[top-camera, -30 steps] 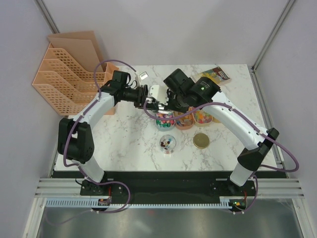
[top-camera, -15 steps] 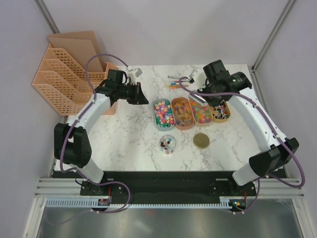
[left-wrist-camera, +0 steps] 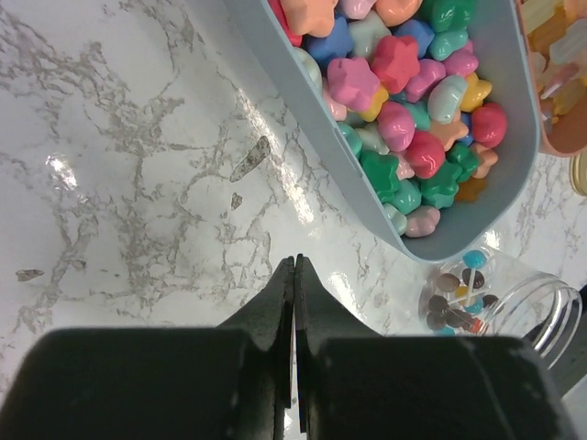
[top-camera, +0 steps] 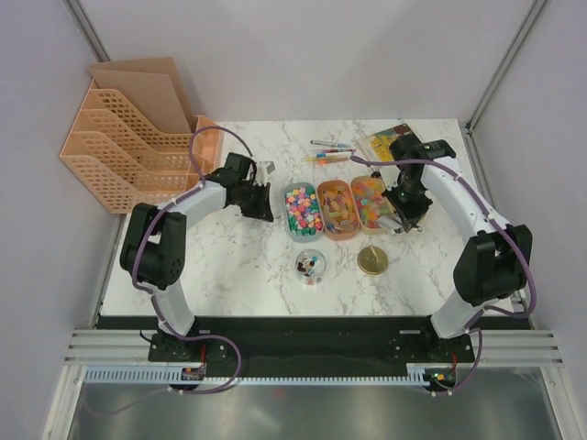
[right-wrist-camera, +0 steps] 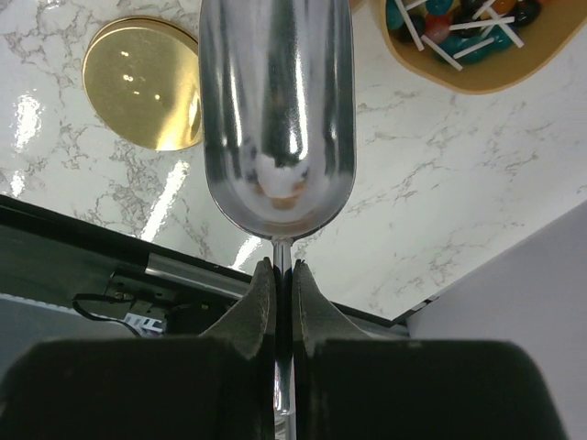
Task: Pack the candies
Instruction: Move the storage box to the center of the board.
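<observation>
The candies (top-camera: 303,209) fill a row of oval trays mid-table; in the left wrist view they are bright star and round sweets (left-wrist-camera: 404,128) in a pale blue tray (left-wrist-camera: 527,137). A small clear jar (top-camera: 311,266) with a few sweets stands in front of the trays. My left gripper (top-camera: 266,209) is just left of the blue tray, low over the marble, shut with nothing seen between its fingers (left-wrist-camera: 294,261). My right gripper (right-wrist-camera: 283,273) is shut on the thin handle of a metal scoop (right-wrist-camera: 275,110), which hangs by the lollipop tray (right-wrist-camera: 468,41). The scoop looks empty.
A round gold lid (top-camera: 372,260) lies right of the jar, beside the scoop (right-wrist-camera: 142,82). Coloured pens (top-camera: 330,151) and a printed packet (top-camera: 394,137) lie at the back. Orange file racks (top-camera: 119,147) stand at the back left. The table's right edge is near the right arm.
The right arm has left the middle above the trays. The left gripper has shut and come down left of the blue tray. The right arm carried the scoop to the right end of the row.
</observation>
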`<state>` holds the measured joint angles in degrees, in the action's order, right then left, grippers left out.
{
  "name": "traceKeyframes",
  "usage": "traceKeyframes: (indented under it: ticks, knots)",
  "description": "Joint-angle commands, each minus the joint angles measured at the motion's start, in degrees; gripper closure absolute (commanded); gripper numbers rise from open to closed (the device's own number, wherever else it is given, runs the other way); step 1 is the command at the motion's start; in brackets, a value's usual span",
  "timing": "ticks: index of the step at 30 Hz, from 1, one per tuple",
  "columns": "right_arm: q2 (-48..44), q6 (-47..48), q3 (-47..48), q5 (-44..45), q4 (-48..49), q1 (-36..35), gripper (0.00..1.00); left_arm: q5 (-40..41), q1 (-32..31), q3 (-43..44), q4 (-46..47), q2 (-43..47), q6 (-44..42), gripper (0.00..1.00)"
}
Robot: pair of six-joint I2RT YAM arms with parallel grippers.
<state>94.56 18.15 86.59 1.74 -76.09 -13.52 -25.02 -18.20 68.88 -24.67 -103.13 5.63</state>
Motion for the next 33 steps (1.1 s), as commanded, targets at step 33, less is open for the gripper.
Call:
traceKeyframes:
  ticks: [33]
  knots:
    - [14.59, -4.35, 7.01, -7.01, -3.53, 2.00, 1.00, 2.78, -12.21, 5.12, 4.98, -3.13, -2.11, 0.98]
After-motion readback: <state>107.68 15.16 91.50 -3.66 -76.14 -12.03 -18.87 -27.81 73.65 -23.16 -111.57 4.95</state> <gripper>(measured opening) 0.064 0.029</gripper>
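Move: The blue storage box's middle lies about 9 cm to the right of the empty left hand, 5 cm farther out and 4 cm lower. From that hand, the orange box is some 19 cm right and 6 cm ahead; the clear jar is 11 cm right and 10 cm back. The right hand, holding the scoop, has the gummy box roughly 16 cm ahead, 8 cm left and 12 cm below, with the lollipop box 14 cm to the right of it. The left hand's shut fingertips come against the outer left wall of the blue box, towards its near end, and push it right: the hand sinks nearly 4 cm beside the box, then goes about 5 cm right, slowing to a stop against the wall. The right hand keeps its grip on the scoop and sinks some 4 cm, easing forward and left so the bowl comes low over the near part of the gummy box. ##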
